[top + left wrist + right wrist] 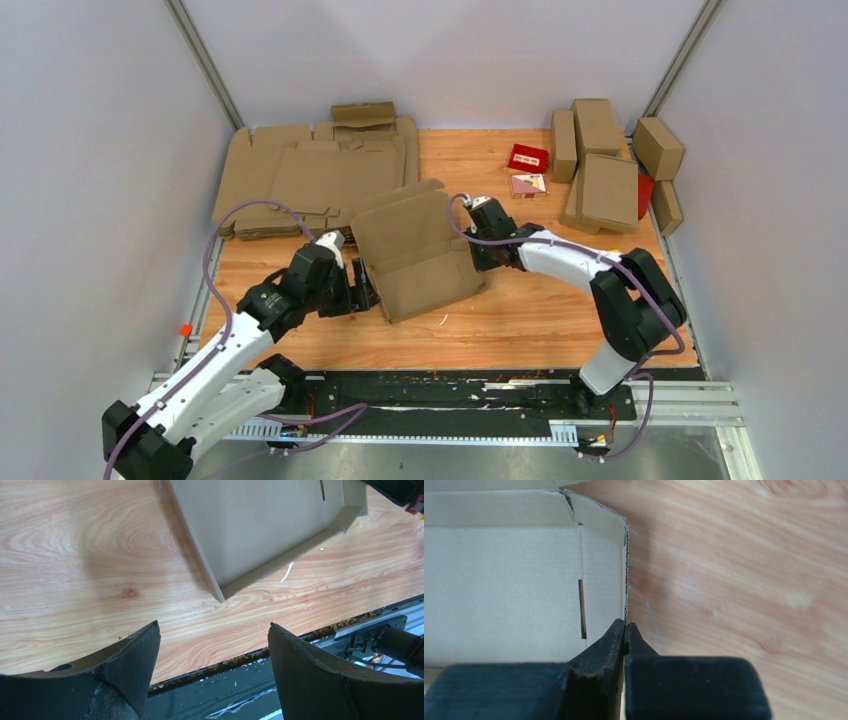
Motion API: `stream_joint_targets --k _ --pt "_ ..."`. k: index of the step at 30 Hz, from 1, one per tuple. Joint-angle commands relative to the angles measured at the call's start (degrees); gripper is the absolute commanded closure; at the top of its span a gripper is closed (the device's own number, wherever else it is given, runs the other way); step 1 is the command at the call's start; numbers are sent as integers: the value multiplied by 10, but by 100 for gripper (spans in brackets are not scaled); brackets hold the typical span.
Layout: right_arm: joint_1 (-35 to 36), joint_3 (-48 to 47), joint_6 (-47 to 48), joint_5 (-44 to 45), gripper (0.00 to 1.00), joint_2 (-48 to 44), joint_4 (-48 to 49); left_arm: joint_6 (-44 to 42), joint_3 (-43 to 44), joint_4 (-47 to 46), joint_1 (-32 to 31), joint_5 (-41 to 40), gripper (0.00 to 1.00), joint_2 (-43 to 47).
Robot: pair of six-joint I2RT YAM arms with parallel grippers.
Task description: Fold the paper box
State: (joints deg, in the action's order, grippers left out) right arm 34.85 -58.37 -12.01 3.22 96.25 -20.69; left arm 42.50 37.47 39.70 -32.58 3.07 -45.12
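The paper box (415, 250) is plain brown cardboard and stands partly folded in the middle of the wooden table, with its walls raised. My right gripper (474, 252) is at the box's right side. In the right wrist view the gripper (625, 625) is shut on the thin upright edge of the box's side wall (499, 580). My left gripper (364, 293) sits at the box's near-left corner. In the left wrist view the left gripper (214, 625) is open with nothing between its fingers, and the box corner (260, 525) lies a little beyond the tips.
A pile of flat brown blanks (310, 180) lies at the back left. Several closed brown boxes (600, 170) stand at the back right, with a small red carton (528, 157) and another small carton (528, 185) beside them. A black rail (450, 385) runs along the table's near edge.
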Motion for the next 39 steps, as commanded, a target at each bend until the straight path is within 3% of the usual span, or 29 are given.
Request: stream_joint_targets --k 1,8,14,24,34,39 --pt "0 55 -46 59 100 -80 -18 35 -34 -77 -1 31 15 -3" --pt "0 151 -101 31 97 -189 17 45 -72 -192 -11 45 17 -54" --pt "0 181 -109 5 89 -229 17 20 -88 -297 -15 66 28 -117" --pt "-1 204 -108 12 43 -265 9 -27 -79 -298 -19 18 37 -169" --pt "-9 154 -100 -3 42 -244 10 -69 -75 -309 -20 9 48 -198" --pt "-9 149 -91 -23 33 -238 18 -60 -83 -343 -20 28 48 -222"
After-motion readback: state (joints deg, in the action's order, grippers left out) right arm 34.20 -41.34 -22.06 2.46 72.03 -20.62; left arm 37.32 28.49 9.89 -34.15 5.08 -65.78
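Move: The right hand already pinches the paper box's right side wall between shut fingertips; the tray's middle lies about 9 cm to its left and 3 cm back, the yellow bracket some 22 cm to its right and level ahead, the pink box about 18 cm ahead and 10 cm right. From the left hand, open and empty, the tray's left wall is roughly 7 cm ahead, 4 cm right and 9 cm below; the cardboard stack lies some 30 cm ahead, 5 cm left. Keeping its pinch, the right hand draws the box's right wall about 7 cm back and some 4 cm to the right, slowing as the fingers begin to open, then lets go to a bit over half open and at the end rises a couple of centimetres, easing forward and left above the wall. Meanwhile the left hand sinks about 7 cm to the tray's left wall, going right as well and then forward some 4 cm each, while its fingers narrow from nearly wide to about half open and stop close beside that wall without clearly touching. ##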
